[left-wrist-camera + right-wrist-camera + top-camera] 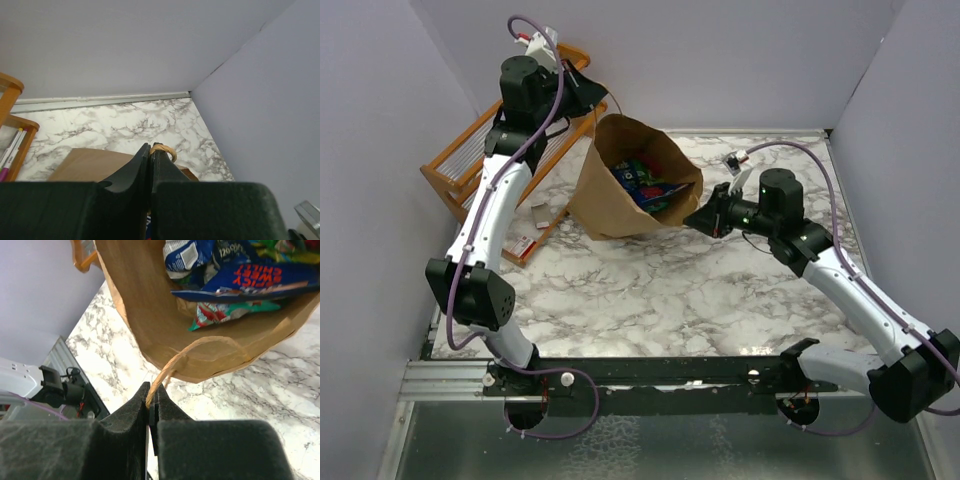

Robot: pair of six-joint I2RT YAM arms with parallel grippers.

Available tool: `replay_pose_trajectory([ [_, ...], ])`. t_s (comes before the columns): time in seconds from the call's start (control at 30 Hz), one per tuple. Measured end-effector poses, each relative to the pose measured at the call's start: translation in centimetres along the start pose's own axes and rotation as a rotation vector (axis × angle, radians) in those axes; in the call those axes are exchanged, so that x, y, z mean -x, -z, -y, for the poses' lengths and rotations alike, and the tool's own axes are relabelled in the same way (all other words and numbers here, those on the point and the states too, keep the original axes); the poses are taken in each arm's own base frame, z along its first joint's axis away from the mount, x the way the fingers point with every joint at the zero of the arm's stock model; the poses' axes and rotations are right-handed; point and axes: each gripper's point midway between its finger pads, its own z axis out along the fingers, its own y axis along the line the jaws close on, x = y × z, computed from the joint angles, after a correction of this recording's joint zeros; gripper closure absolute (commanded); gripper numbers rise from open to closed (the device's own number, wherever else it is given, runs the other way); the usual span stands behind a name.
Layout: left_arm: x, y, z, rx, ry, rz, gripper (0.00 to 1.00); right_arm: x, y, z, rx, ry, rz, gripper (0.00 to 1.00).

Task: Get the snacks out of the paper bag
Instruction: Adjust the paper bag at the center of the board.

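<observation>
The brown paper bag (605, 205) is held up between both arms with its open mouth tilted toward the top camera. Several glossy snacks (645, 185) lie inside it. My left gripper (594, 103) is at the bag's far rim, shut on a twisted paper handle (166, 149); its tips (151, 148) pinch the loop above the bag's side (90, 162). My right gripper (694, 218) is at the near right rim, and its tips (151, 391) are shut on the other handle (182, 357). A dark blue packet (240, 280) and a teal one (225, 314) show in the bag (145, 315).
An orange wooden rack (470, 165) stands at the back left by the wall, with pens (11, 150) in it. A small red-and-white item (524, 246) and a white scrap (539, 208) lie on the marble table (670, 300) near the rack. Walls close in on three sides.
</observation>
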Motion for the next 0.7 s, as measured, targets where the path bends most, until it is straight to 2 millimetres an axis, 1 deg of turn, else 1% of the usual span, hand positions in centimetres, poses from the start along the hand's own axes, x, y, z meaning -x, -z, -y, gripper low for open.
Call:
replay_pose_trajectory([
  [0.13, -0.6, 2.2, 1.6, -0.058, -0.022, -0.008, 1.00, -1.0, -0.5, -0.2, 0.038, -0.020, -0.039, 0.96],
  [0.2, -1.3, 3.1, 2.3, -0.101, -0.031, -0.014, 1.00, -1.6, -0.4, -0.4, 0.055, -0.023, -0.051, 0.96],
  [0.33, -2.9, 4.6, 4.0, -0.199, -0.051, -0.029, 1.00, -3.4, 0.0, 0.1, 0.043, -0.039, -0.083, 0.94],
  [0.37, -3.5, 4.9, 4.5, -0.221, -0.056, -0.036, 1.00, -4.0, 0.2, 0.4, 0.032, -0.045, -0.093, 0.92],
  [0.43, -4.8, 5.4, 5.7, -0.275, -0.069, -0.051, 1.00, -5.1, 0.7, 1.0, -0.001, -0.058, -0.110, 0.84],
  [0.5, -6.3, 5.8, 7.1, -0.331, -0.083, -0.073, 1.00, -6.2, 1.4, 1.8, -0.049, -0.073, -0.121, 0.82],
  [0.6, -8.3, 6.5, 9.3, -0.409, -0.101, -0.100, 1.00, -7.2, 2.4, 2.9, -0.128, -0.097, -0.126, 0.73],
  [0.7, -10.1, 7.2, 10.8, -0.469, -0.113, -0.120, 1.00, -7.8, 3.5, 3.8, -0.204, -0.121, -0.125, 0.58],
])
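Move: The left fingers still pinch the bag's far handle; the board's centre lies some 12 cm back, 8 cm right and 43 cm below them. The paper bag's middle is about 9 cm back, 3 cm right and 25 cm below that hand, the snacks 10 cm back and 7 cm right, 22 cm down. From the right hand, shut on the near handle, the board's centre is roughly 9 cm ahead, 12 cm left, 26 cm down, and the bag's middle 14 cm ahead and 15 cm left, 10 cm lower. Back towards the robot, then increasingly to the right too, the left hand draws the far handle about 16 cm at nearly level height, keeping its pinch and swinging clockwise some 25 degrees. The right hand sinks about 7 cm, easing back and finally right by some 4 cm each, its fingers tipping slightly down and opening about a quarter around the near handle. ##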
